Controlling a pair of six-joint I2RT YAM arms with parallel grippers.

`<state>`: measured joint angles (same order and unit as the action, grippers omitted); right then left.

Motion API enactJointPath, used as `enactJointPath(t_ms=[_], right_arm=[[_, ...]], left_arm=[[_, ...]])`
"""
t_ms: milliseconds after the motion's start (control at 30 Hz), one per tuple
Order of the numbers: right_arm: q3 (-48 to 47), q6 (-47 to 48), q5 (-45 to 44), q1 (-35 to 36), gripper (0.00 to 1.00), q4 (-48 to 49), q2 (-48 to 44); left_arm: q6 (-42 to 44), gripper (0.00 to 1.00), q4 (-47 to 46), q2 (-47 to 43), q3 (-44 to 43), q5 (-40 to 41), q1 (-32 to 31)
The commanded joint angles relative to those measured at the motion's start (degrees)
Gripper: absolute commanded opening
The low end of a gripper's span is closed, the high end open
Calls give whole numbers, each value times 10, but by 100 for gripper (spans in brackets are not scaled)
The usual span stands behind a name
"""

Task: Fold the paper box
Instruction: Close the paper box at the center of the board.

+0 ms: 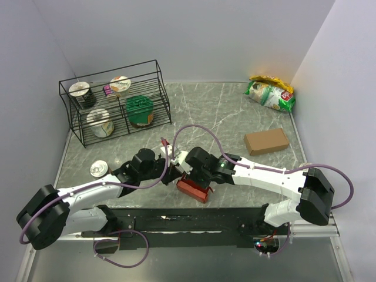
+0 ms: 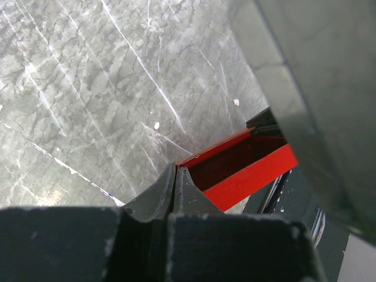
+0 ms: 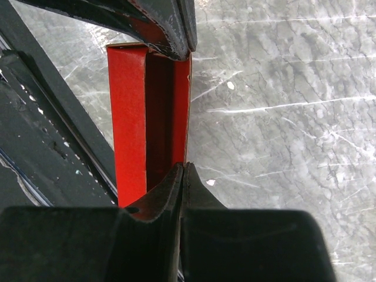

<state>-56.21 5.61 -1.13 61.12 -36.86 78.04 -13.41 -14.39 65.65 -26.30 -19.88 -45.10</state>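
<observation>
The paper box point(image 1: 192, 190) is bright red thin card, partly formed into an open trough, and sits at the table's near edge between both arms. In the left wrist view my left gripper point(image 2: 176, 168) is shut, its tips pinching the corner of the box's point(image 2: 252, 176) thin wall. In the right wrist view my right gripper point(image 3: 184, 167) is shut on the near end of the same wall of the box point(image 3: 129, 117), and the left arm's fingers point(image 3: 170, 26) meet the wall at its far end. From above, the left gripper point(image 1: 174, 170) and the right gripper point(image 1: 191, 174) crowd over the box.
A black wire rack point(image 1: 114, 106) with cups and tins stands at the back left. A tin point(image 1: 99, 169) lies near the left arm. A brown cardboard box point(image 1: 266, 141) and snack bags point(image 1: 270, 94) are on the right. The black base rail point(image 1: 176, 220) runs just in front of the box.
</observation>
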Motion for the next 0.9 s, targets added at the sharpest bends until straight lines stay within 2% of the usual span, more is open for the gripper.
enactJointPath(t_ms=[0, 133, 233, 400, 567, 600, 633, 667, 867], right_arm=[[0, 3, 8, 5, 9, -1, -21], [12, 3, 32, 5, 38, 24, -52], [12, 4, 53, 5, 48, 28, -62], [12, -7, 58, 5, 59, 27, -54], [3, -12, 63, 5, 65, 22, -56], [6, -11, 70, 3, 77, 27, -60], [7, -9, 74, 5, 94, 28, -64], [6, -7, 79, 4, 100, 26, -63], [18, -9, 68, 5, 100, 40, -64]], left_arm=[[-16, 1, -27, -32, 0, 6, -3], [-10, 1, -21, -36, 1, 8, -3], [-8, 1, -20, -35, 2, 7, -4], [-5, 1, -17, -31, 0, 5, -7], [4, 1, -18, -29, 3, 4, -12], [7, 1, -19, -29, 5, 3, -13], [8, 1, -19, -29, 6, 3, -13], [8, 1, -18, -28, 6, 5, -14], [15, 1, -17, -32, 6, 12, -16]])
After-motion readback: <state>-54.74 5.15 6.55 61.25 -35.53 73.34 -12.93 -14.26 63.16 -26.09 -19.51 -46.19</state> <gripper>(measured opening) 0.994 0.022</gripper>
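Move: Each hand already has its shut fingers on the far wall of the red paper box, the left at its left corner, the right near its right end. The box's middle lies about 5 cm right of and 4 cm back from the left hand, some 6 cm left of and 1 cm back from the right, roughly 2 cm below both. The tin can stands some 30 cm left of the left hand and 2 cm farther out; the cardboard box is about 24 cm right and 17 cm ahead of the right hand. The right fingers let go of the paper box's far wall, opening from shut to fully wide while that hand draws back about 2 cm, rises nearly as much and drifts 1 cm left, ending with one finger on either side of the box. The left hand keeps its pinch on the far-left corner, lifts about 1 cm and then all but holds still. ##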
